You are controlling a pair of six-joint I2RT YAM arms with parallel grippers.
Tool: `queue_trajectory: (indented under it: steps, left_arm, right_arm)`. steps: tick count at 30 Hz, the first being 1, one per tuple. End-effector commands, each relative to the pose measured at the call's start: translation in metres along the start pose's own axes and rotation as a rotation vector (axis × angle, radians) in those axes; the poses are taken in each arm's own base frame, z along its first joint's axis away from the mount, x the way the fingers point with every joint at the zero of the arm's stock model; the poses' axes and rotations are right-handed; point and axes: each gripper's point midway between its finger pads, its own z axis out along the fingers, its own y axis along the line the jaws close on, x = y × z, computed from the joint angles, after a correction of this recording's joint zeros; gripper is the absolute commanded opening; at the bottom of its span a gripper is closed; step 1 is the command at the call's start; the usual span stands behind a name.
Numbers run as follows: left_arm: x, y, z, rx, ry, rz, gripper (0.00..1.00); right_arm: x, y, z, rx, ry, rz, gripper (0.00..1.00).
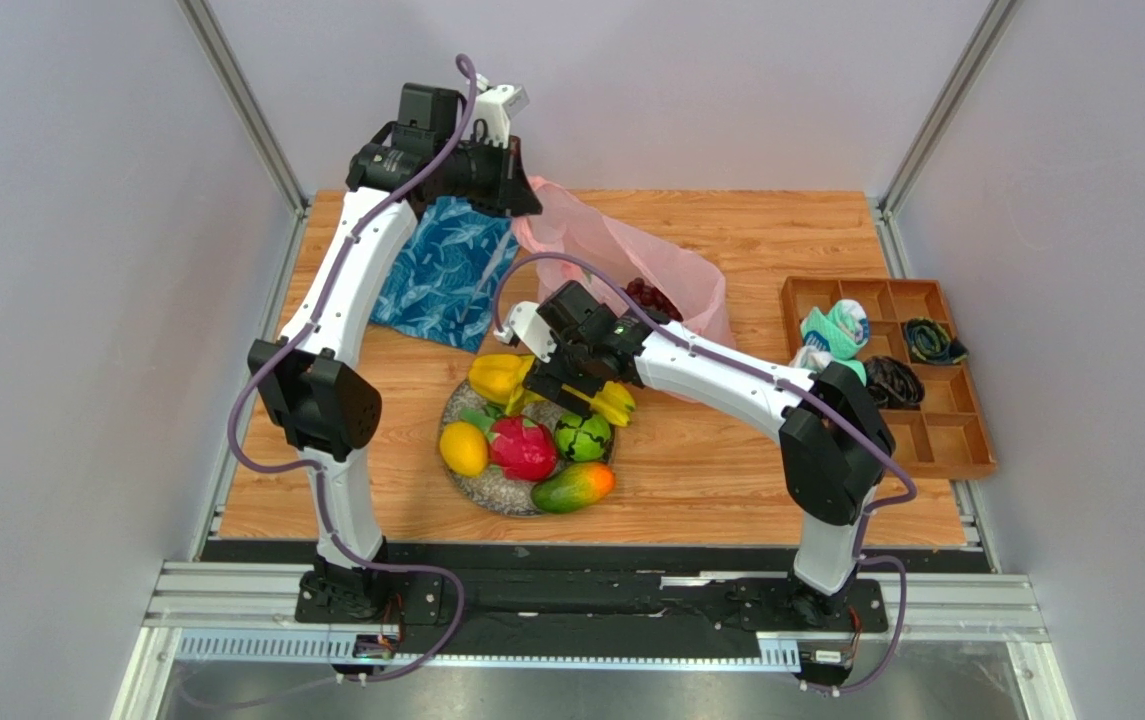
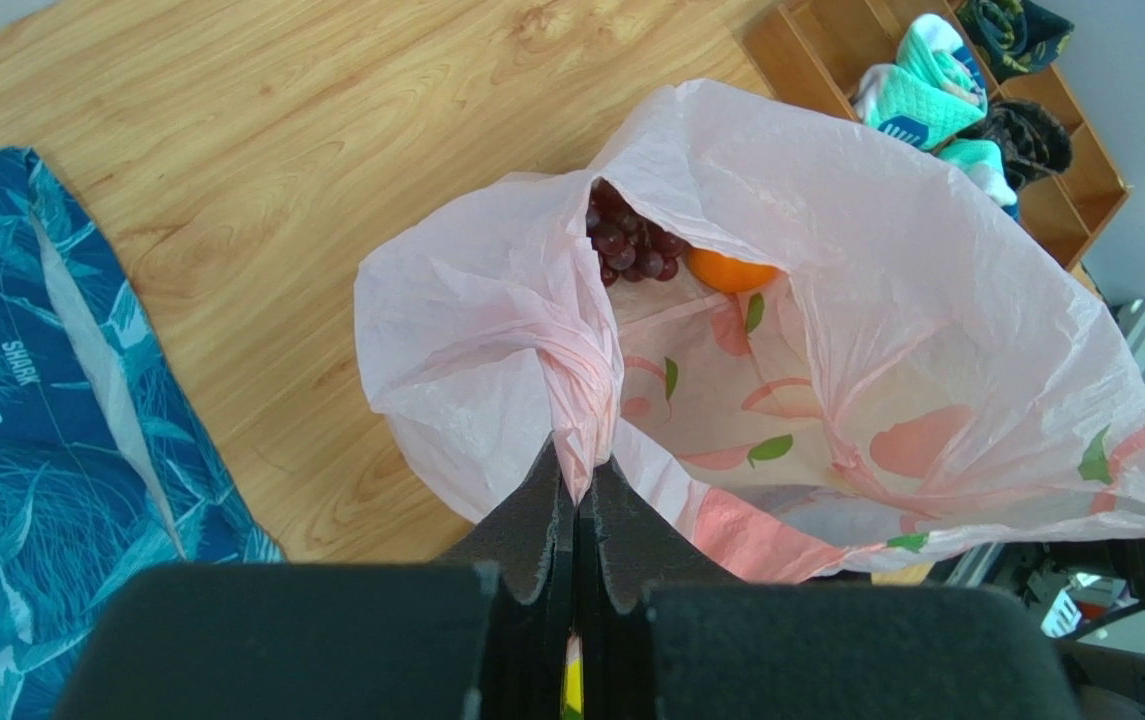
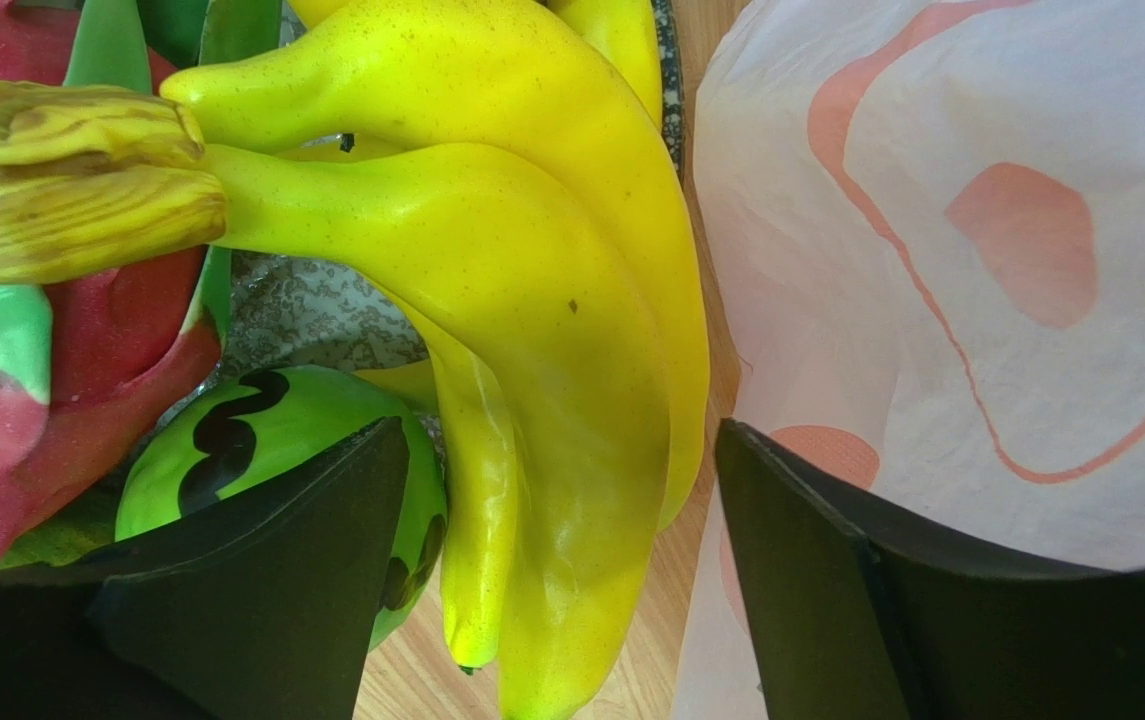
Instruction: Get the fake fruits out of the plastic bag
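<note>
The pink plastic bag [image 1: 626, 258] lies at the back of the table, its mouth held up by my left gripper [image 2: 580, 477], which is shut on a bunched handle. Inside the bag I see purple grapes [image 2: 626, 240] and an orange [image 2: 728, 272]. My right gripper [image 3: 563, 570] hangs open over the plate's right edge, the yellow bananas [image 3: 533, 300] loose between its fingers with a gap on each side. On the speckled plate [image 1: 490, 489] lie a lemon [image 1: 463, 447], a red dragon fruit [image 1: 523, 447], a green melon [image 1: 583, 437] and a mango [image 1: 575, 485].
A blue shark-patterned cloth [image 1: 443, 273] lies left of the bag. A brown compartment tray [image 1: 954, 435] with rolled bundles stands at the right edge. The bag wall [image 3: 969, 255] is close beside my right gripper's outer finger [image 3: 834, 585].
</note>
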Motion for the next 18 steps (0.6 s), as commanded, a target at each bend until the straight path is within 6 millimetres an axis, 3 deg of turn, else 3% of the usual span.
queue_trajectory:
  steps: [1, 4, 7, 8, 11, 12, 15, 18]
  left_arm:
    - [-0.018, -0.013, -0.010, 0.017, -0.053, 0.051, 0.00]
    - [-0.020, -0.013, -0.009, 0.022, -0.057, 0.050, 0.00]
    - [-0.024, -0.016, -0.009, 0.036, -0.067, 0.052, 0.00]
    - [-0.024, -0.015, -0.008, 0.040, -0.066, 0.049, 0.00]
    - [-0.021, -0.016, -0.005, 0.050, -0.055, 0.036, 0.00]
    - [-0.017, -0.015, -0.004, 0.051, -0.046, 0.030, 0.00]
    - [-0.011, -0.015, 0.000, 0.067, -0.028, 0.009, 0.00]
    - [-0.003, -0.019, 0.003, 0.090, -0.007, 0.003, 0.00]
  right_arm:
    - [-0.019, -0.009, -0.011, 0.026, -0.058, 0.028, 0.82]
    - [-0.030, -0.016, -0.032, 0.014, -0.089, 0.049, 0.83]
    - [-0.060, -0.018, -0.082, -0.076, -0.257, 0.048, 0.83]
    - [-0.072, -0.023, -0.114, -0.068, -0.345, 0.021, 0.83]
    - [-0.088, -0.024, -0.154, -0.099, -0.475, -0.037, 0.82]
    - [-0.092, -0.027, -0.176, -0.086, -0.532, -0.043, 0.82]
    - [-0.098, -0.053, -0.201, -0.025, -0.630, 0.012, 0.80]
    - [-0.098, -0.082, -0.199, 0.045, -0.665, 0.063, 0.73]
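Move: The grapes, lying inside the bag, are about 17 cm ahead of the right hand and 12 cm to its right, some 4 cm lower; the orange is about 5 cm nearer and 5 cm farther right than the grapes. The bananas' middle is right under the open right fingers, 2 cm ahead and 1 cm left, with the watermelon about 4 cm back, level sideways. From the left hand the grapes lie some 16 cm right, 2 cm ahead and 24 cm below. The right fingers, already opened, come clear of the bananas on the plate, staying wide; after a brief pause the hand climbs fast, about 20 cm almost straight up, ending a little farther right. On the way the wrist rolls some 30 degrees, left side rising, so the fingers swing out to point more leftward. The left hand keeps its pinch on the bag's rim. ##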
